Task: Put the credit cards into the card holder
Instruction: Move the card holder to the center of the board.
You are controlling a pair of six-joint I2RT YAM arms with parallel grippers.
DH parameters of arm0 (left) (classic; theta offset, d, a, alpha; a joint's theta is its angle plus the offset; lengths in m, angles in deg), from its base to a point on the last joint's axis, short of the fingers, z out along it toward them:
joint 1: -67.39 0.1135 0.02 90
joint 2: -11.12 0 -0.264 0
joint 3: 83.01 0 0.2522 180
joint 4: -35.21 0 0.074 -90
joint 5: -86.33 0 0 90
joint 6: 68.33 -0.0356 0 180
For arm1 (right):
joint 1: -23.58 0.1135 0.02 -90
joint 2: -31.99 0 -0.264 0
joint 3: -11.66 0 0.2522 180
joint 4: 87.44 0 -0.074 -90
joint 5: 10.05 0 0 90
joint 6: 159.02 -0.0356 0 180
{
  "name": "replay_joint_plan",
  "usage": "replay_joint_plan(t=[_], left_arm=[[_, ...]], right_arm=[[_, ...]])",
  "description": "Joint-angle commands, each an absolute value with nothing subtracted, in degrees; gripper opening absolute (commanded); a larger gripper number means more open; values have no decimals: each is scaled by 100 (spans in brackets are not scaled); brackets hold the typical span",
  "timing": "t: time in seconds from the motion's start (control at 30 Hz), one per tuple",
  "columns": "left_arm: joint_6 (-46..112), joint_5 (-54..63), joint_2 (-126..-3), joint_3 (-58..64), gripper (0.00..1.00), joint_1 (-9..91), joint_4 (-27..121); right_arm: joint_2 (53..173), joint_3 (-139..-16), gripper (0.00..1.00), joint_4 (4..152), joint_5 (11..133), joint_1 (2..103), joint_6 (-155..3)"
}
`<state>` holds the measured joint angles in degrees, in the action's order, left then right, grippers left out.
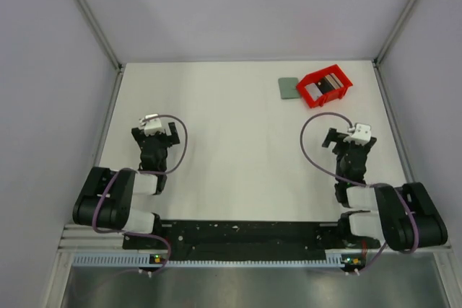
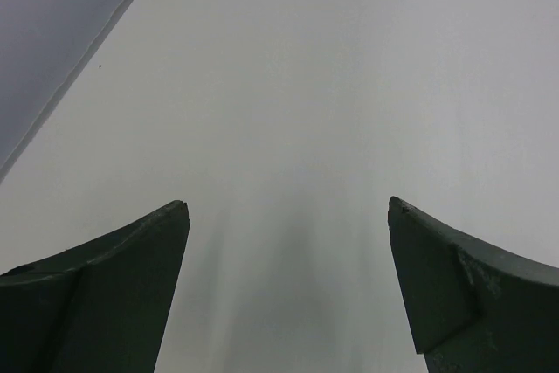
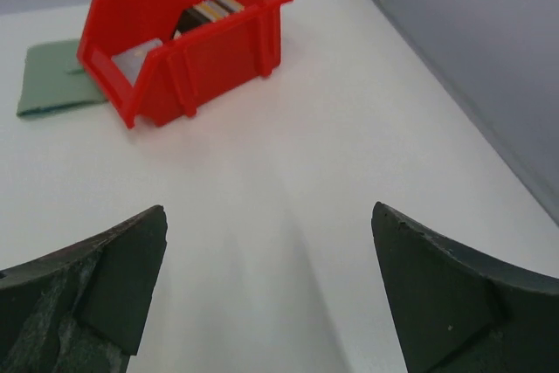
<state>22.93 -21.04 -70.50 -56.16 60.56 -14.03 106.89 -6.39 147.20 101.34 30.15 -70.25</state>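
The grey-green card holder (image 1: 288, 88) lies flat and closed at the back right of the table, touching the left side of a red bin (image 1: 324, 87); it also shows in the right wrist view (image 3: 54, 78). The credit cards (image 1: 327, 84) sit inside the bin, tan, dark and whitish, and show in the right wrist view (image 3: 208, 11). My right gripper (image 1: 349, 141) is open and empty, well short of the bin. My left gripper (image 1: 154, 132) is open and empty over bare table on the left, far from both.
The red bin (image 3: 218, 45) stands near the back right corner. Grey walls enclose the table on the left, back and right. The white table (image 2: 306, 111) lies under both grippers.
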Motion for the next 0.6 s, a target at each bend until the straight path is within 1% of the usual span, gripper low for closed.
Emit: replay_joint_plan(t=[0.0,0.03,0.1,0.13,0.17,0.2,0.23,0.27,0.3,0.37,0.4,0.47,0.5,0.57], left_arm=[[2220,-2055,-7053,-5509,98,6080,-1748],[2220,-2055,-7044,-5509,99,6080,-1756],[2228,-2046,-7044,-5509,98,6080,-1747],[2229,-2054,-7053,-5475,99,6080,-1704],[2211,-2063,-7035,-5535,98,6080,-1791],[2037,-2220,-6896,-5579,98,6036,-1957],[2035,-2456,-6625,-5545,98,5966,-1619],[2087,-2833,-6187,-5327,98,5861,-946],[2410,-3089,-5791,-4951,98,5851,114],[3856,-3870,-5209,-3924,99,5860,2635],[4316,-3978,-5146,-3501,99,5860,3656],[4583,-3621,-5171,-2727,98,5860,4865],[4601,-3358,-5215,-2541,98,5860,5332],[4724,-2822,-5260,-2294,98,5860,5765]], right_arm=[[9225,-710,99,13742,10674,3009,-7471],[8724,-893,99,12785,10754,3000,-7725],[7713,-1481,99,10160,10746,3000,-8323],[7395,-1763,99,9347,10729,3000,-8604],[7087,-1948,99,8730,10624,3000,-8824],[6875,-2046,99,8437,10423,3000,-8887],[6656,-2177,99,8138,10099,3000,-8853],[6523,-2344,99,7752,9870,3000,-8905],[6469,-2528,99,7444,9641,3000,-9010],[6556,-2853,99,6951,9394,3000,-9212],[6696,-3073,99,6783,9280,3000,-9300],[7187,-3616,99,6423,9034,2991,-9362],[7398,-3846,99,6134,8971,2991,-9484],[8083,-4461,99,5833,8701,3000,-9643]])
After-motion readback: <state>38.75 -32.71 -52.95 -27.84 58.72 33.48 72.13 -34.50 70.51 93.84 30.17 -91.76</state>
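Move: The green card holder lies flat near the table's far edge, about 26 cm ahead of the right hand, 13 cm to its left and 10 cm below. The red bin of cards stands just right of the holder, some 25 cm ahead of the right hand, 3 cm to its left and 7 cm lower. From the left hand, the card holder is roughly 24 cm ahead, 41 cm to the right and 10 cm below. Touching nothing, both open hands lift from low over the bare table. The right climbs about 10 cm, drawing back slightly, then drifts left, its left side rising some 20 degrees and its fingers beginning to tip down. The left, after a pause, rises quickly by about 14 cm, turning slightly counter-clockwise and rolling left side down. ##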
